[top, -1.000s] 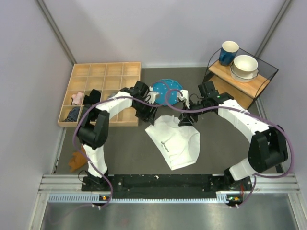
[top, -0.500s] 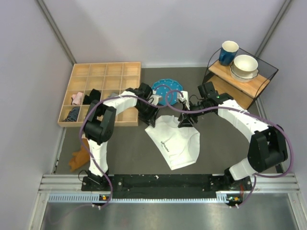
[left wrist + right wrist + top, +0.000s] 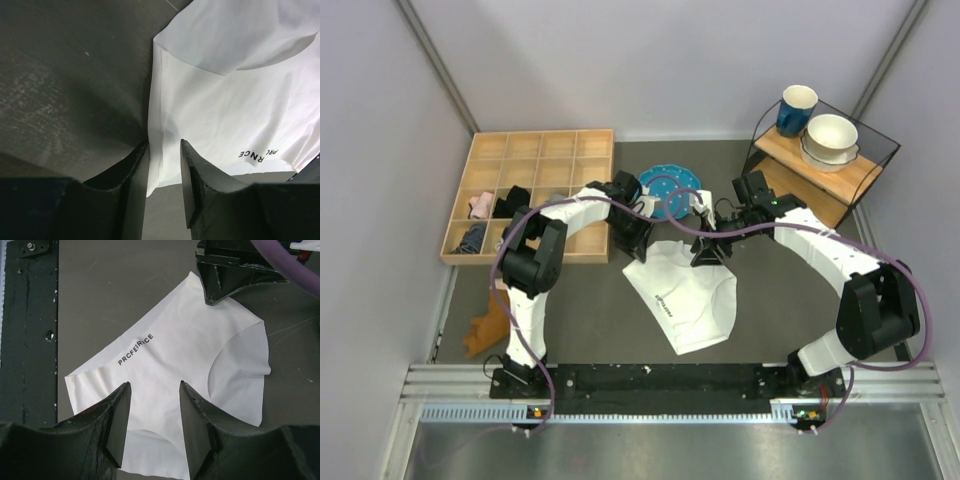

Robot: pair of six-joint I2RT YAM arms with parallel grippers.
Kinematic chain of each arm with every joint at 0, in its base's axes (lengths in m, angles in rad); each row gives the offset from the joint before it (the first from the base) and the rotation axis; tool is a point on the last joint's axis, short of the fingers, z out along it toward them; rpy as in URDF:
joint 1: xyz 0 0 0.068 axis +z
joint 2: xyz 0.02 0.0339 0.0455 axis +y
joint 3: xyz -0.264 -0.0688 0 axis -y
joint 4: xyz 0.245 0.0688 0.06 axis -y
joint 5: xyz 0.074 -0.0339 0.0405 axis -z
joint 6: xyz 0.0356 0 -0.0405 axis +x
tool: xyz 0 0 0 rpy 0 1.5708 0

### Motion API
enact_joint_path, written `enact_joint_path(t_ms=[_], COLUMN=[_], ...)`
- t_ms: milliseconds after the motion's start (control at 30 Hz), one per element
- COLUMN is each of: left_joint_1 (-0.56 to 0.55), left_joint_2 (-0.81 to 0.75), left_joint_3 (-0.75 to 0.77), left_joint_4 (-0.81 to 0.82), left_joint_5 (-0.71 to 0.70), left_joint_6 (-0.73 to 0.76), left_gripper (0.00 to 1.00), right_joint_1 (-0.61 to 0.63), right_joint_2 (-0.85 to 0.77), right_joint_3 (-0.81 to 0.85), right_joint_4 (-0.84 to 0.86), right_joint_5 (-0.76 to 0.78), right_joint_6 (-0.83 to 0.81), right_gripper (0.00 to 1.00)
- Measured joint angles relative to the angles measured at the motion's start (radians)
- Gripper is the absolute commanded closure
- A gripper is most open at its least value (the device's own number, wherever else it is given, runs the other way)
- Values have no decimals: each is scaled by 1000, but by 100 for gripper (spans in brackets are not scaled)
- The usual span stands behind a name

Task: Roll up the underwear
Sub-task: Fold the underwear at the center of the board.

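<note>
The underwear (image 3: 685, 295) is a white pair of briefs lying flat on the dark table, with dark lettering on the waistband (image 3: 136, 349). My left gripper (image 3: 633, 243) is at its far left corner. In the left wrist view its jaws (image 3: 164, 142) stand narrowly apart, low over the table, with the cloth's edge (image 3: 159, 150) between them. My right gripper (image 3: 708, 253) hovers over the far right part of the underwear (image 3: 175, 340), and the right gripper (image 3: 154, 384) is open with nothing in it.
A blue plate (image 3: 668, 185) lies just beyond both grippers. A wooden compartment tray (image 3: 540, 133) with small cloth bundles is at the far left. A wire rack (image 3: 820, 170) holding a bowl (image 3: 831, 137) and mug (image 3: 797, 108) stands at the far right. A brown cloth (image 3: 480, 330) lies near left.
The left gripper's jaws have narrowed around the underwear's corner edge and the left arm has shifted slightly right. The right arm and the underwear have not moved.
</note>
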Motion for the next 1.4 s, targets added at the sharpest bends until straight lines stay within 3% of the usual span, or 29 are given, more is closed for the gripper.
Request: enact_joint_path(t_ms=[267, 467, 1000, 1400], left_joint_1=[-1, -10, -112, -210], left_joint_2=[13, 10, -193, -251], left_joint_3=[12, 12, -69, -124], left_joint_4=[1, 0, 27, 60], left_joint_5=[-16, -16, 32, 73], left_joint_6=[-6, -13, -78, -169], left_gripper=[92, 100, 100, 100], right_joint_1=[4, 15, 17, 3], right_joint_2=[1, 2, 5, -27], right_joint_3=[0, 0, -6, -8], right_joint_4=[0, -2, -9, -22], right_joint_5=[0, 2, 56, 72], right_joint_6=[-2, -4, -32, -65], right_gripper=[55, 55, 55, 54])
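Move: The underwear's left corner already lies between the left hand's open fingers, level with them and only about 1 cm below. The middle of the spread underwear is some 9 cm back and 10 cm to the right. The blue plate stands roughly 17 cm ahead and 7 cm right. From the right hand the same corner lies about 14 cm left, 3 cm back and 13 cm below. Left fingers pinch the underwear's corner, then draw it about 8 cm back, up and right over the cloth. ##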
